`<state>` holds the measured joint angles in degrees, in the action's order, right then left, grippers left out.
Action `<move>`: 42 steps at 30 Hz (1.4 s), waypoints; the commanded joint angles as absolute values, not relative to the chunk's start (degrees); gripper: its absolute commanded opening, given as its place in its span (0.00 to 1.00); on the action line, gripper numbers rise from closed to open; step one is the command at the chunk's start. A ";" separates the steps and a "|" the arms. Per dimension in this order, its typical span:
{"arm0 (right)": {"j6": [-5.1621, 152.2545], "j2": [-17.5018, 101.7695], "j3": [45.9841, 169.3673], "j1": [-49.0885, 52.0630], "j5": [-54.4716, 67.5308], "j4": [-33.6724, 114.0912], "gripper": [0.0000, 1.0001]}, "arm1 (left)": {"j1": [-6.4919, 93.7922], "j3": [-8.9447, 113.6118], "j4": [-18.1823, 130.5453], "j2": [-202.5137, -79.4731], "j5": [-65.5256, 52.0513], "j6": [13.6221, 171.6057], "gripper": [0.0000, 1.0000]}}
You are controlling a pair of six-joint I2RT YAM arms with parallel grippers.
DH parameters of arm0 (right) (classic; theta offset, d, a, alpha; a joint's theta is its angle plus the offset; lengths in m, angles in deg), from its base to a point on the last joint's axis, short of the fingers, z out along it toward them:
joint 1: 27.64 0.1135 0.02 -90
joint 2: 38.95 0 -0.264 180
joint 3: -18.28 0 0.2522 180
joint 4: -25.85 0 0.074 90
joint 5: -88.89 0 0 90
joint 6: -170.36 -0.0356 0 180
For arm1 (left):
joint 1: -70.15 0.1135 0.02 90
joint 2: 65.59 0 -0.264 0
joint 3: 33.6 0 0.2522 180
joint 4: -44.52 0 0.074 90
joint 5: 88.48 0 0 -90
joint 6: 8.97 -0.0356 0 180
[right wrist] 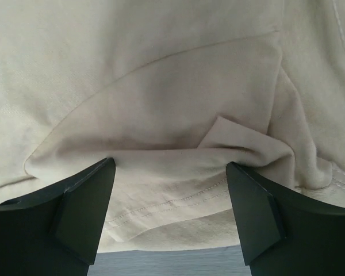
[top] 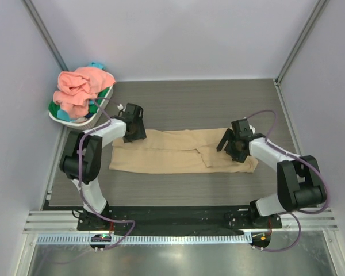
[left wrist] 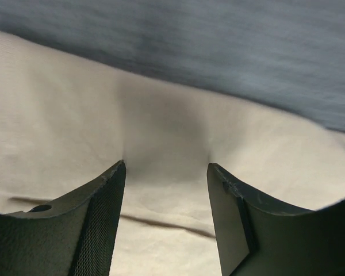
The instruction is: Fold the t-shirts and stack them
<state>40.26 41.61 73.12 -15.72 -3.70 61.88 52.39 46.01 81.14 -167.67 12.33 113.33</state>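
A tan t-shirt [top: 178,152] lies on the table, folded into a long flat strip. My left gripper [top: 134,137] stands open over the strip's upper left corner. In the left wrist view its fingertips [left wrist: 116,172] rest on the tan cloth [left wrist: 161,115] with nothing pinched between them. My right gripper [top: 231,148] is open above the strip's right end. The right wrist view has its jaws wide apart over a hemmed fold of the tan cloth [right wrist: 161,75]. A salmon pink t-shirt [top: 80,86] is heaped in the basket, over green [top: 106,95] and teal [top: 63,115] cloth.
The white oval basket [top: 75,121] stands at the table's far left corner, close behind my left arm. Dark grey table top [top: 195,100] lies beyond the strip, and it also shows in the left wrist view [left wrist: 247,46]. White walls close in the sides and back.
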 commanded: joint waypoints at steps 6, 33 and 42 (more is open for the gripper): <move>41.77 64.79 87.57 -15.51 -8.49 60.44 0.86 | 50.91 40.38 79.04 -170.97 5.15 116.98 0.59; 55.49 120.75 172.32 -9.01 3.56 71.26 0.87 | 8.54 19.53 70.22 -149.46 -0.79 153.99 0.61; 47.58 116.80 166.87 -9.97 -15.87 70.90 0.88 | 4.85 24.46 88.42 -140.65 11.71 151.78 0.61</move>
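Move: The folded tan t-shirt lies crosswise under both open grippers, its middle about 22 cm right and 7 cm back of the left hand, about 3 cm below it. Its left end is some 12 cm left and 6 cm back of that hand. The laundry basket stands 26 cm left and 12 cm ahead of the left hand. From the right hand, the shirt's middle is 21 cm to the left and level; its right end is 12 cm right and 2 cm back. Swing the shirt round counter-clockwise with both grippers staying open: settle the left about 2 cm onto the cloth and drag its end back and right, rolling left side down, while the right sweeps its end some 35 cm forward, then increasingly left, fingers tilting outward. Finish by lifting the left slightly and easing it left, off the cloth; keep the right on the shirt. ##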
